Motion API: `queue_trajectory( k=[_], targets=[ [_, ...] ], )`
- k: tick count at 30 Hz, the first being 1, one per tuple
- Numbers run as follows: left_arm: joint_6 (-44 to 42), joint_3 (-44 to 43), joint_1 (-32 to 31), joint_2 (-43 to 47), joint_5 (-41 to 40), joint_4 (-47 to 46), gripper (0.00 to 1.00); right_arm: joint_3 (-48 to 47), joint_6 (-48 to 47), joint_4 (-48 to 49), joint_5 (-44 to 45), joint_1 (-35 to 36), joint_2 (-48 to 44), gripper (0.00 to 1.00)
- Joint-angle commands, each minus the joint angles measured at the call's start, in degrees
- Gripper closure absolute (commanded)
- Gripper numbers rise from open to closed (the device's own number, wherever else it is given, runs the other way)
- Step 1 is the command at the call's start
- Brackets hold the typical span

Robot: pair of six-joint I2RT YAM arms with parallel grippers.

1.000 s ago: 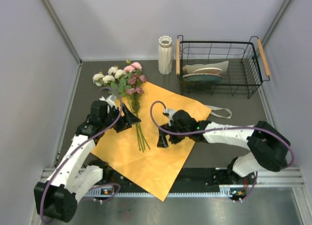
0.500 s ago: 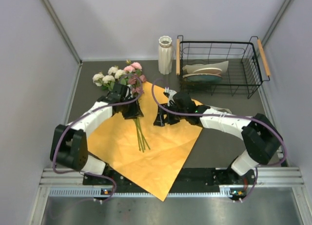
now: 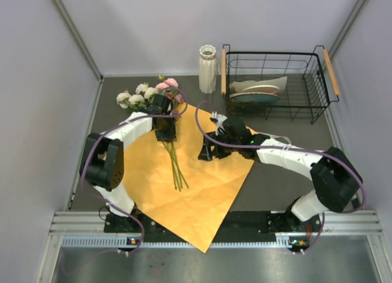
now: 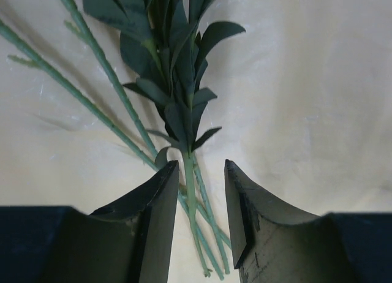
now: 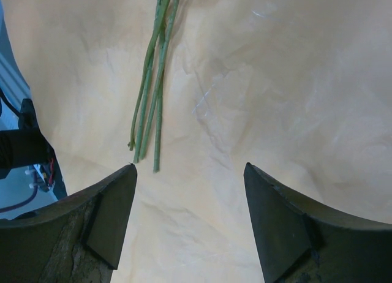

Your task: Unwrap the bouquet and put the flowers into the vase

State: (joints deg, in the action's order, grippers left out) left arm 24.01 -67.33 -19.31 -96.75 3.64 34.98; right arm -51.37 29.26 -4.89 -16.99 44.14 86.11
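Observation:
The bouquet lies unwrapped: the orange paper is spread flat, and the flowers rest on it with their thin green stems pointing toward the near edge. My left gripper hangs over the leafy upper stems. In the left wrist view its jaws stand partly open astride the stems, with a gap on each side. My right gripper is open over bare paper just right of the stem ends, holding nothing. The white ribbed vase stands upright at the back.
A black wire basket holding plates sits at the back right beside the vase. A cream ribbon lies on the dark table right of the paper. Grey walls close in the left, right and back.
My left arm swung away from me and to the right, onto the stems, its jaws narrowing. My right gripper moved away from me across the paper, then held.

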Motion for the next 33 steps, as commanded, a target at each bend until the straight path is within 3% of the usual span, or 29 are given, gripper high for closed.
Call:
queue_trajectory(
  k=[1, 5, 9, 24, 29, 33],
  targets=[
    [-1.42, -4.21, -0.2, -4.06, -0.65, 1.14, 0.61, 0.75, -1.57, 1.02, 0.65, -1.42, -3.4, 0.28],
    [-0.9, -4.65, -0.38, -3.36, -1.97, 1.32, 0.73, 2.15, -2.53, 0.75, 0.73, -2.21, -5.16, 0.28],
    [-0.89, -3.69, -0.55, -3.18, -0.75, 1.76, 0.75, 3.38, -2.63, 0.49, 0.21, -3.09, -6.12, 0.28],
    [-0.98, 3.17, -0.55, -1.6, 1.11, -0.7, 0.74, 3.56, -2.63, 0.58, -1.11, -3.18, -6.3, 0.28],
    [-0.46, 4.22, -0.73, 0.5, 1.19, -1.5, 0.93, 3.65, -2.19, 0.67, -1.29, -3.27, -6.48, 0.28],
    [-0.46, 3.79, -0.73, 2.0, 1.54, -1.58, 0.87, 3.39, -1.83, 1.02, -1.81, -3.18, -6.04, 0.28]
  ],
)
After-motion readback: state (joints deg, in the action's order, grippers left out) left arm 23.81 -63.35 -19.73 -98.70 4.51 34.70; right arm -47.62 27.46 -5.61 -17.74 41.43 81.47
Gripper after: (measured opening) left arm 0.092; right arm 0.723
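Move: The leafy flower stem to be gripped, just below its lowest leaves, lies some 4 cm beneath the left hand and about 2 cm back, level sideways. From that hand the flower heads spread about 15 cm ahead and 6 cm left, the cut stem ends lie about 17 cm back and 5 cm right, and the white vase stands some 20 cm ahead and 16 cm right. For the right hand, the gripping spot is about 14 cm left, 3 cm ahead and 8 cm lower. The left fingers close and pinch the leafy stem just under its leaves, after the hand has sunk nearly 4 cm and drawn back about 2 cm along it towards the cut ends, tipping only slightly. It starts to rise a touch at the end. The right hand slides about 2.5 cm right, away from the stems, then stays there, open. ##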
